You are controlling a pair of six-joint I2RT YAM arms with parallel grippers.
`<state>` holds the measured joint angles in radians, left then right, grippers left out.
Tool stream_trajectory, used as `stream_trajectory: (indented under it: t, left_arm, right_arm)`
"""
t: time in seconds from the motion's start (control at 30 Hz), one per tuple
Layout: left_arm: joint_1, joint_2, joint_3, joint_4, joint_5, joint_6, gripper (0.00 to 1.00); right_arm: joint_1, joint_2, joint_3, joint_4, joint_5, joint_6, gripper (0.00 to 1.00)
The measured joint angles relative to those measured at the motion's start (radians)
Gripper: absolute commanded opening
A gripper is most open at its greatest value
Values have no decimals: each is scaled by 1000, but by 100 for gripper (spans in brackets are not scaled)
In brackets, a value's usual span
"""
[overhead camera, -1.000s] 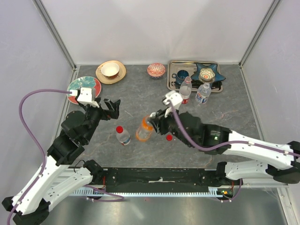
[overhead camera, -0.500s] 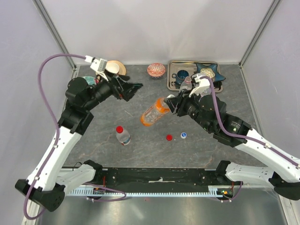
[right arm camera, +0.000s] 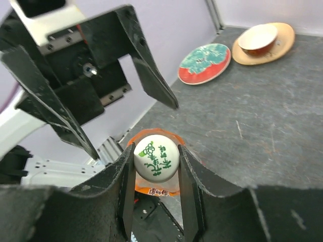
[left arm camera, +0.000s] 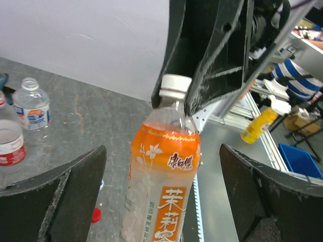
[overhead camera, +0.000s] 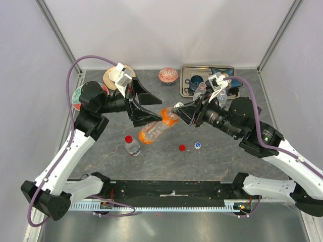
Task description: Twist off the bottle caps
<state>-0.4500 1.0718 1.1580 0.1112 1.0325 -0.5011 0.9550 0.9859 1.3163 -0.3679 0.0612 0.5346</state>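
Note:
My right gripper [overhead camera: 177,112] [right arm camera: 155,157] is shut on the white cap [left arm camera: 174,85] of the orange bottle [overhead camera: 153,129] [left arm camera: 164,186] and holds it tilted above the table. My left gripper [overhead camera: 160,111] [left arm camera: 161,151] is open wide. Its fingers [left arm camera: 50,196] stand on either side of the bottle's body and do not touch it. A clear bottle with a red cap [overhead camera: 132,145] stands on the table below. Two more clear bottles [left arm camera: 31,103] [left arm camera: 10,141] stand by the tray; the one with the blue label has no cap.
A loose red cap [overhead camera: 182,147] and a blue-white cap [overhead camera: 198,145] lie on the table. A metal tray [overhead camera: 187,69] at the back right holds a blue mug [overhead camera: 194,82]. A patterned bowl [overhead camera: 168,75], a saucer with a cup [overhead camera: 112,78] and a red-green plate [right arm camera: 204,63] sit along the back and left.
The right gripper has lifted the orange bottle off the table by its cap and tilted it. The left arm swung over from the left, and its open jaws now straddle the bottle.

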Motion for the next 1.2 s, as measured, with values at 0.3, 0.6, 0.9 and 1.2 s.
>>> stream_trajectory:
  t: [0.3, 0.6, 0.9, 1.2]
  left_arm:
    - [-47, -10, -23, -31, 74, 82, 98]
    - [-65, -18, -24, -83, 74, 146, 94]
    - [-113, -18, -24, -178, 71, 221, 92]
    - [-120, -18, -25, -196, 67, 248, 72]
  right_arm:
    - [-2, 50, 77, 20, -126, -1, 0]
    - [-3, 82, 80, 23, -171, -3, 0]
    - [-3, 99, 111, 37, -184, -5, 0]
    - [-4, 116, 112, 38, -188, -7, 0]
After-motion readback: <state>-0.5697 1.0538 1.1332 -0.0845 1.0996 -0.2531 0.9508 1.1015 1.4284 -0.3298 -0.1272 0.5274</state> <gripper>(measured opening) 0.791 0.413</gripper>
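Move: My left hand is wide open. The orange bottle's middle lies about 4 cm to its right, 3 cm back and 6 cm below; the red-capped bottle stands on the table some 8 cm left, 2 cm ahead and 23 cm down. My right hand already grips the orange bottle's white cap, the bottle's middle being about 6 cm left, 2 cm back and 8 cm below. The loose red cap lies 5 cm right, 5 cm ahead and 31 cm below. I bring my left hand back and down, about 4 cm each way, turning roughly 10 degrees clockwise, so its open fingers straddle the orange bottle at its upper label; near the end they begin to close. Meanwhile my right hand keeps its pinch on the white cap and carries the bottle about 4 cm left and some 2 cm up into that gap, turning slightly counter-clockwise. ##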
